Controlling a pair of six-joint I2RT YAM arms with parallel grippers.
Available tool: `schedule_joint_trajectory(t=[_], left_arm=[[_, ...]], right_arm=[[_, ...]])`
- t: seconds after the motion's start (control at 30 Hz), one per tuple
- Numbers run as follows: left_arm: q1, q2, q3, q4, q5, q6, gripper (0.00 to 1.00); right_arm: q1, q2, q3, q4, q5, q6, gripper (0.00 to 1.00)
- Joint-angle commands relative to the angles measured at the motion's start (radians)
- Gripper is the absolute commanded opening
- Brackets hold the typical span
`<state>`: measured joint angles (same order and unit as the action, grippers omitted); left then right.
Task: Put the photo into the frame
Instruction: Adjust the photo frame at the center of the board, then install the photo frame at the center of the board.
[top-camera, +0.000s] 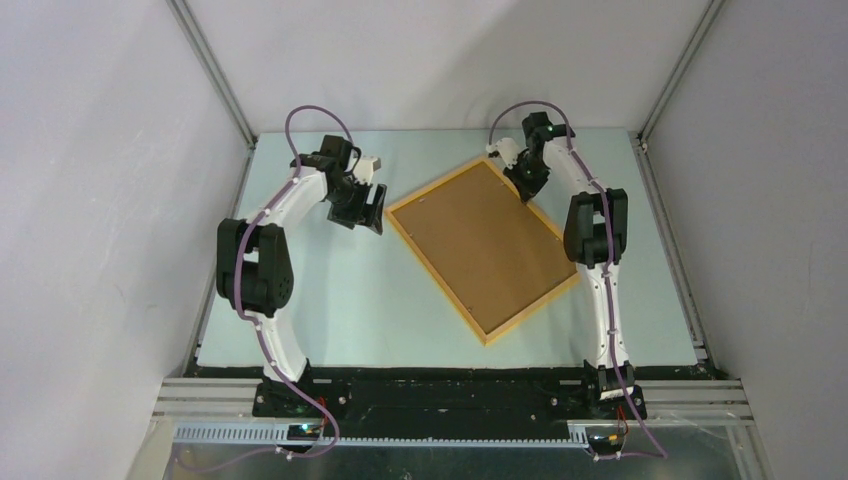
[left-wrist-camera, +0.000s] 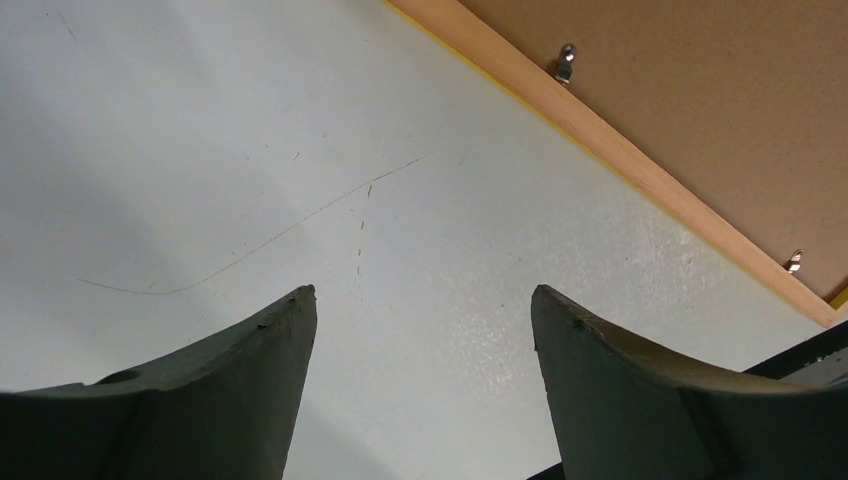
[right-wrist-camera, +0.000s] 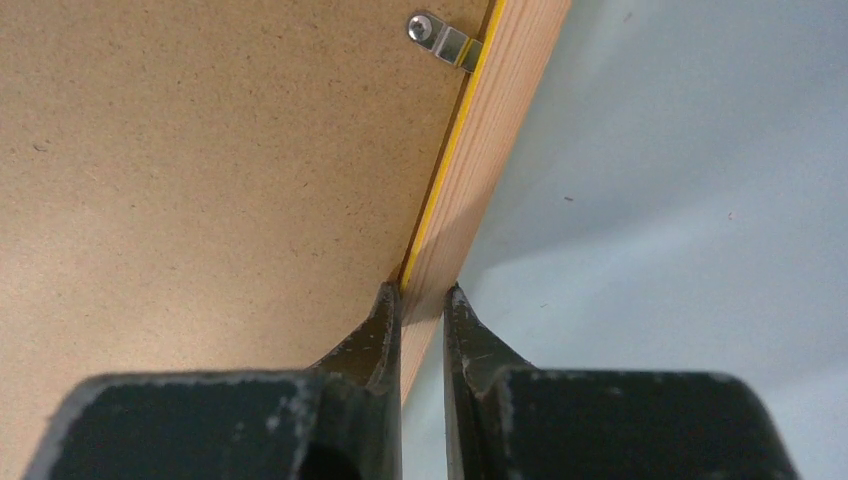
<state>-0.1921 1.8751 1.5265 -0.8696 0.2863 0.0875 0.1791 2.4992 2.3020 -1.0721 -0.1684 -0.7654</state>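
Note:
The frame (top-camera: 437, 277) lies face down and turned at an angle on the table, its thin yellow-orange wooden rail (right-wrist-camera: 490, 170) around a plain brown backing board (top-camera: 480, 240). The photo is hidden. My right gripper (right-wrist-camera: 424, 290) is shut on the frame's far right rail, one finger on the board side and one outside. My left gripper (left-wrist-camera: 424, 292) stands open with nothing between its fingers. It hovers over bare table just left of the frame's left rail (left-wrist-camera: 620, 150).
Small metal clips (left-wrist-camera: 566, 62) (right-wrist-camera: 445, 38) hold the backing board (right-wrist-camera: 200, 180) in the frame. The pale blue-grey table (top-camera: 330, 300) is closed in by white walls left, right and behind, with metal posts (top-camera: 215, 70) at the back corners.

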Motion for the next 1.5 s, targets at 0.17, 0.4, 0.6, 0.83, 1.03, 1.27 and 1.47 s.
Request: schedule_joint_trajectory(t=[0.17,0.4,0.6,0.83,1.03,1.27,1.47], left_arm=[[0.011,0.0,0.042,0.014,-0.055,0.019,0.83],[0.009,0.067,0.101,0.013,-0.11,0.004,0.84],[0.005,0.106,0.112,0.009,-0.04,-0.011,0.84],[-0.047,0.072,0.014,0.008,0.002,0.049,0.84],[-0.11,0.055,-0.073,0.009,0.009,0.091,0.84],[-0.158,0.054,-0.102,0.011,-0.008,0.106,0.85],[-0.174,0.075,-0.079,0.021,-0.082,0.096,0.79]], right_arm=[[0.085,-0.035,-0.06,0.022,-0.021,-0.24,0.0],[0.136,-0.071,-0.115,0.044,-0.033,-0.294,0.0],[0.18,-0.104,-0.155,0.057,-0.052,-0.295,0.0],[0.21,-0.113,-0.156,0.061,-0.09,-0.257,0.0],[0.224,-0.123,-0.173,0.067,-0.13,-0.216,0.0],[0.229,-0.149,-0.219,0.108,-0.168,-0.171,0.0],[0.232,-0.156,-0.245,0.128,-0.173,-0.151,0.0]])
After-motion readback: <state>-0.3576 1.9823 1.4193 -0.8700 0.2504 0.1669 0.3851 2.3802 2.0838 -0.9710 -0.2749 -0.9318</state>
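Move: Some 22 cm to the left of the right hand and 10 cm nearer the base lies the middle of the board; that hand already pinches the frame's far-right long rail, with the frame's middle about 12 cm to its left and 13 cm back. From the open left hand, the frame's left corner, where the short far-left rail ends, is about 12 cm ahead, 6 cm to the right and 8 cm below; the frame's middle is about 32 cm to the right, level with the hand. Dragging the pinched rail, the right hand slides level about 11 cm left and 5 cm back while turning some 20 degrees counter-clockwise, grip kept. The left hand first drifts a little forward, then swings back and right and sinks about 7 cm in all, turning slightly clockwise, until its open fingers straddle the short rail coming round to it. ##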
